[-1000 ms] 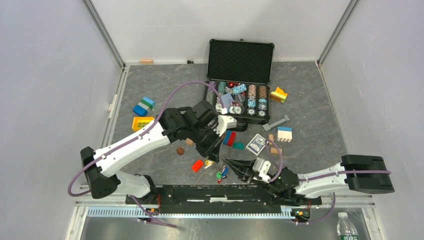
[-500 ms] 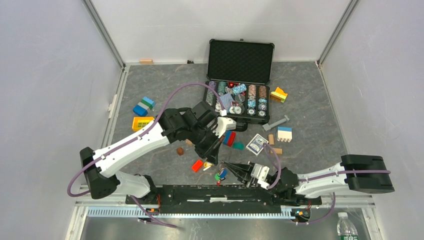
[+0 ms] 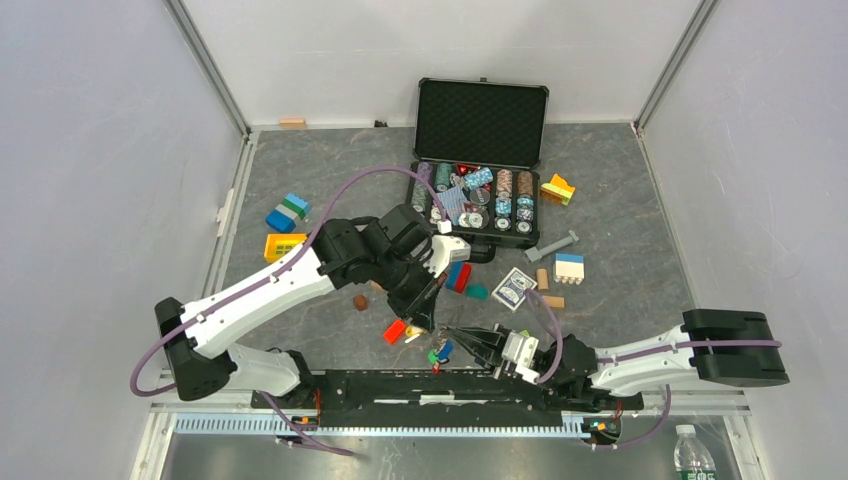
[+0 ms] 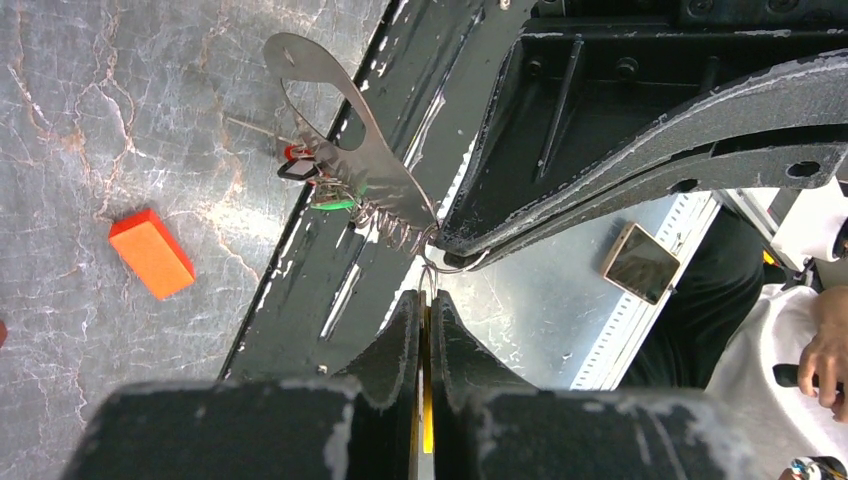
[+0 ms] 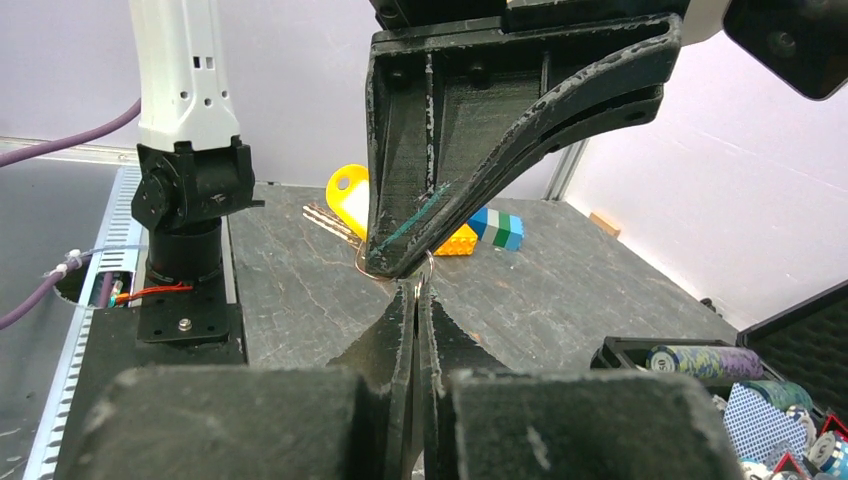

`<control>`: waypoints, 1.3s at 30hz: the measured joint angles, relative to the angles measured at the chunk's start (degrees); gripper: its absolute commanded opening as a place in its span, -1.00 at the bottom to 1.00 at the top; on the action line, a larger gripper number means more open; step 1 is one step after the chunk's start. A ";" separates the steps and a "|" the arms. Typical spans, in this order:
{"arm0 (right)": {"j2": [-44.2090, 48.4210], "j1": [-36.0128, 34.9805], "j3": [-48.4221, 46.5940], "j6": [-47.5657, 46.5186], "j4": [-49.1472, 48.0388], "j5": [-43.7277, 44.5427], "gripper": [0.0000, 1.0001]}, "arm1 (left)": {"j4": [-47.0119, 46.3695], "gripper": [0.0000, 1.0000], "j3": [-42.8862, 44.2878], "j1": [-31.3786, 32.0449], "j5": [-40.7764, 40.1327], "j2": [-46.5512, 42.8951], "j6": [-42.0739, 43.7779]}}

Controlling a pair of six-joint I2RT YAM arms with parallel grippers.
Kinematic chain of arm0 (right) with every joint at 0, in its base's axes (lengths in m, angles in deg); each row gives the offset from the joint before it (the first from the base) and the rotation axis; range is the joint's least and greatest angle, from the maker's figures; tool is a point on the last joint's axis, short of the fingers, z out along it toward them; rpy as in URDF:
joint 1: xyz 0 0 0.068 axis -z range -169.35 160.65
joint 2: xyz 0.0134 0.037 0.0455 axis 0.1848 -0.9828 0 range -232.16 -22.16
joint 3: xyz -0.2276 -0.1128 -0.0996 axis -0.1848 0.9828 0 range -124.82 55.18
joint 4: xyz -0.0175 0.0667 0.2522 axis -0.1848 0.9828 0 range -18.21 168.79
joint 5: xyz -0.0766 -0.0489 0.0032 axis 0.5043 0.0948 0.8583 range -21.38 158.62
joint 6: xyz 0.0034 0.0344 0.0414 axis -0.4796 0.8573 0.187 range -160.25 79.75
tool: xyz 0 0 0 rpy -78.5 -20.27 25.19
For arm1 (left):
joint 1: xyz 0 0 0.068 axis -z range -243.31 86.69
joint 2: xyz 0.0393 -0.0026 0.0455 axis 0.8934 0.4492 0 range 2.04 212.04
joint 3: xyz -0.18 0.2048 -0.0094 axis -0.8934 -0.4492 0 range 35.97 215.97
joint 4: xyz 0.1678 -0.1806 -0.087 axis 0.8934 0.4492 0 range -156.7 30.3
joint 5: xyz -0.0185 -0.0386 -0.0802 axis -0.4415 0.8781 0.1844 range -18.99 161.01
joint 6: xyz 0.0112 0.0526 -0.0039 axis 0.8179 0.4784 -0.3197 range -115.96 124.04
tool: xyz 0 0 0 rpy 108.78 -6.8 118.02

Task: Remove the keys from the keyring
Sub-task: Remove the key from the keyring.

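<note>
My left gripper (image 4: 425, 297) is shut on a yellow-headed key (image 5: 347, 192), whose yellow cover shows between its fingers. The thin wire keyring (image 4: 450, 265) loops out from those fingertips to my right gripper (image 5: 414, 290), which is shut on the ring. The two grippers meet tip to tip above the table's near edge: left gripper (image 3: 424, 322), right gripper (image 3: 447, 333). Below them hang the other keys (image 3: 440, 351) with blue, green and red heads. In the left wrist view a flat metal tag (image 4: 330, 110) and a small chain hang with the red and green keys (image 4: 318, 180).
An orange block (image 3: 395, 331) lies just left of the grippers. An open case (image 3: 483, 82) with poker chips stands at the back. A card deck (image 3: 511, 288) and coloured blocks (image 3: 287, 212) are scattered around. The black base rail (image 3: 400, 385) runs under the hanging keys.
Both grippers stay shut. The right wrist has shifted slightly toward the near edge, and the left arm has sunk a little, carrying the hanging keys with them.
</note>
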 measured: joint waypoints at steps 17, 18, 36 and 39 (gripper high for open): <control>11.21 -0.87 0.33 -4.55 4.94 -0.72 -1.00 | -16.04 -0.50 -9.27 0.07 4.68 -8.37 -5.01; 12.04 -0.92 0.33 -4.59 5.01 -1.03 -1.00 | -16.94 -0.45 -9.84 0.04 4.68 -8.94 -5.25; 20.17 -1.49 -2.54 -4.28 5.11 -8.48 -1.00 | -29.33 0.05 -18.34 -0.50 4.63 -23.37 -6.05; 21.20 -1.51 -3.13 -4.04 6.27 -10.19 -1.00 | -34.51 0.22 -21.00 -0.55 5.60 -27.69 -5.73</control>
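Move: The left fingers already pinch the small ring of the yellow-tagged key, its tag about 3 cm to their left and level. The keyring's top loop, in the right fingers, is some 3 cm to the left hand's right and 1 cm lower; the hanging key bunch is about 2 cm right and 10 cm below, the orange block roughly 5 cm ahead, 8 cm left and 20 cm down. From the right hand, the yellow-tagged key is about 6 cm left. Keep the right gripper shut on the keyring and lift it about 10 cm, drifting some 4 cm right and back as its fingers tip further upward. Ease the left gripper 2 cm right and up with it, then open the left fingers about halfway, letting go of the yellow-tagged key's ring, and raise that hand to about 8 cm up, swinging its fingers some 35 degrees from slanting down towards pointing right. ##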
